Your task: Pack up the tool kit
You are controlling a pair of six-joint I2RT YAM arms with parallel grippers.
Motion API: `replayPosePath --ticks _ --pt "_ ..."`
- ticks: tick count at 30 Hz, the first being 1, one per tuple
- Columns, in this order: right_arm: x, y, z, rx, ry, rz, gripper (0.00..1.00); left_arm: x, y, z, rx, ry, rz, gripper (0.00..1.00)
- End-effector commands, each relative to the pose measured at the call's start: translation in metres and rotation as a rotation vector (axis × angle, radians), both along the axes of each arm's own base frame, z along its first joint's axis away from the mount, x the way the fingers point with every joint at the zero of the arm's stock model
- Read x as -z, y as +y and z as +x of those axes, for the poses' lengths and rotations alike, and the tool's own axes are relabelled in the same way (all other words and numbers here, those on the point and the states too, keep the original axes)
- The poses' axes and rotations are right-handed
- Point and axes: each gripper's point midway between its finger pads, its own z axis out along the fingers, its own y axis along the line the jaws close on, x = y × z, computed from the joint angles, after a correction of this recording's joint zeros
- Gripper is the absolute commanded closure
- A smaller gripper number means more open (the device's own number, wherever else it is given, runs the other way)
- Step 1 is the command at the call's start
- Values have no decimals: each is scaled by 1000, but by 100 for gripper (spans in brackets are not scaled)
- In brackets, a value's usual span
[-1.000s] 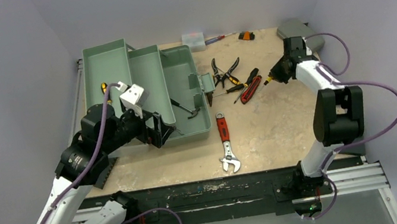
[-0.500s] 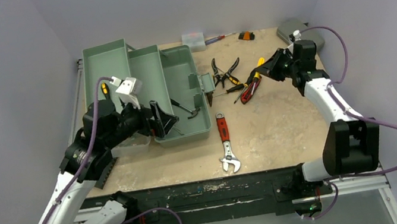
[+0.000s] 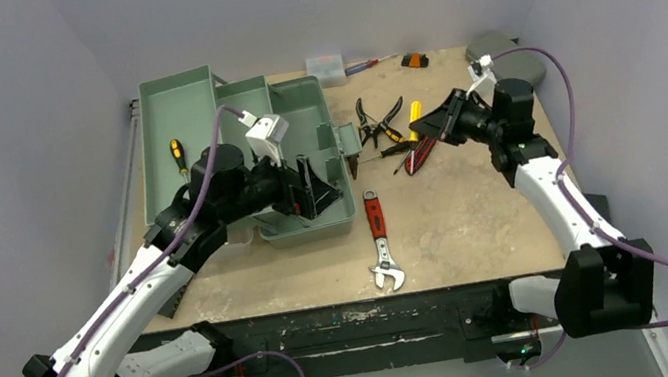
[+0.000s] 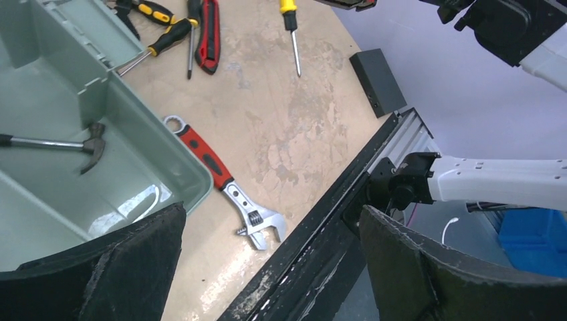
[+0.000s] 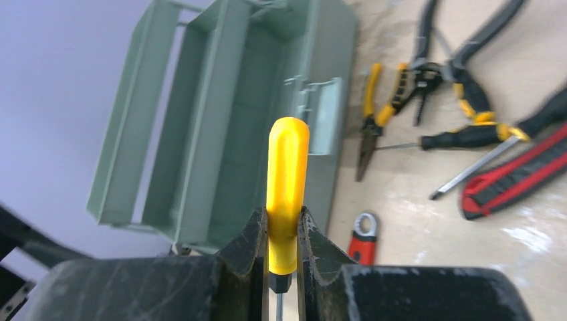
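Note:
The tool kit's grey-green toolbox (image 3: 184, 96) lies open at the back left with its trays folded out. A hammer (image 4: 63, 143) rests in its main well, and a yellow-and-black screwdriver (image 3: 177, 156) lies in the left tray. My left gripper (image 3: 310, 187) hovers open and empty over the box's front right corner. My right gripper (image 3: 441, 121) is shut on a yellow-handled screwdriver (image 5: 287, 174), held in the air above the loose tools, handle pointing to the back of the table. Pliers (image 3: 378, 121), a red utility knife (image 3: 420, 149) and a red adjustable wrench (image 3: 380, 242) lie on the table.
A small clear box (image 3: 325, 68), an orange-black item (image 3: 414, 60) and a flat grey case (image 3: 501, 56) sit along the back edge. A black-handled screwdriver (image 3: 390, 150) lies by the pliers. The black rail (image 3: 369, 309) runs along the table's near edge.
My left arm has swung right, from the box's front left to its front right corner. My right arm has carried the yellow screwdriver left, toward the toolbox.

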Motion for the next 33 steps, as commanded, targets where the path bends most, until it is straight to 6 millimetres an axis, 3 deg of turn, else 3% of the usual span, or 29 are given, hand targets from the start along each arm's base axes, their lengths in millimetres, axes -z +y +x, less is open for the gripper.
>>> replayPosePath --ticks 1,10,13,16,23,33 --pt "-47 44 -28 -168 -187 32 100 -37 -24 5 40 -64 -101 3" --pt "-75 87 -73 -378 -355 51 100 -52 -39 19 18 -73 -165 6" --pt "-77 100 -86 -434 -399 36 99 -65 -45 29 -6 -89 -212 12" --pt "-77 111 -96 -471 -423 18 98 -81 -57 38 0 -111 -276 29" --pt "-85 124 -107 -524 -453 21 98 -86 -87 54 33 -88 -302 24" --pt "-91 128 -116 -554 -492 26 97 -84 -91 62 17 -91 -302 28"
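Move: The right hand already holds the yellow screwdriver; its handle is about 14 cm ahead of the empty left hand, 21 cm to its right and 5 cm lower. From the right hand, the left hand is some 15 cm back, 22 cm left and 6 cm higher. On the table, the adjustable wrench lies about level with the left hand and 12 cm to its right, some 27 cm down; the hammer in the toolbox is roughly 16 cm ahead, 1 cm left and 26 cm down. Leftwards, back towards the base and upwards, the right hand carries the screwdriver about 18 cm towards the left gripper, swinging counter-clockwise and tipping up some 20 degrees. The left hand comes to meet the handle, first right, then also forward and up, about 11 cm in all; it rolls slightly and its fingers close partway, still clearly apart around the line of the handle. ##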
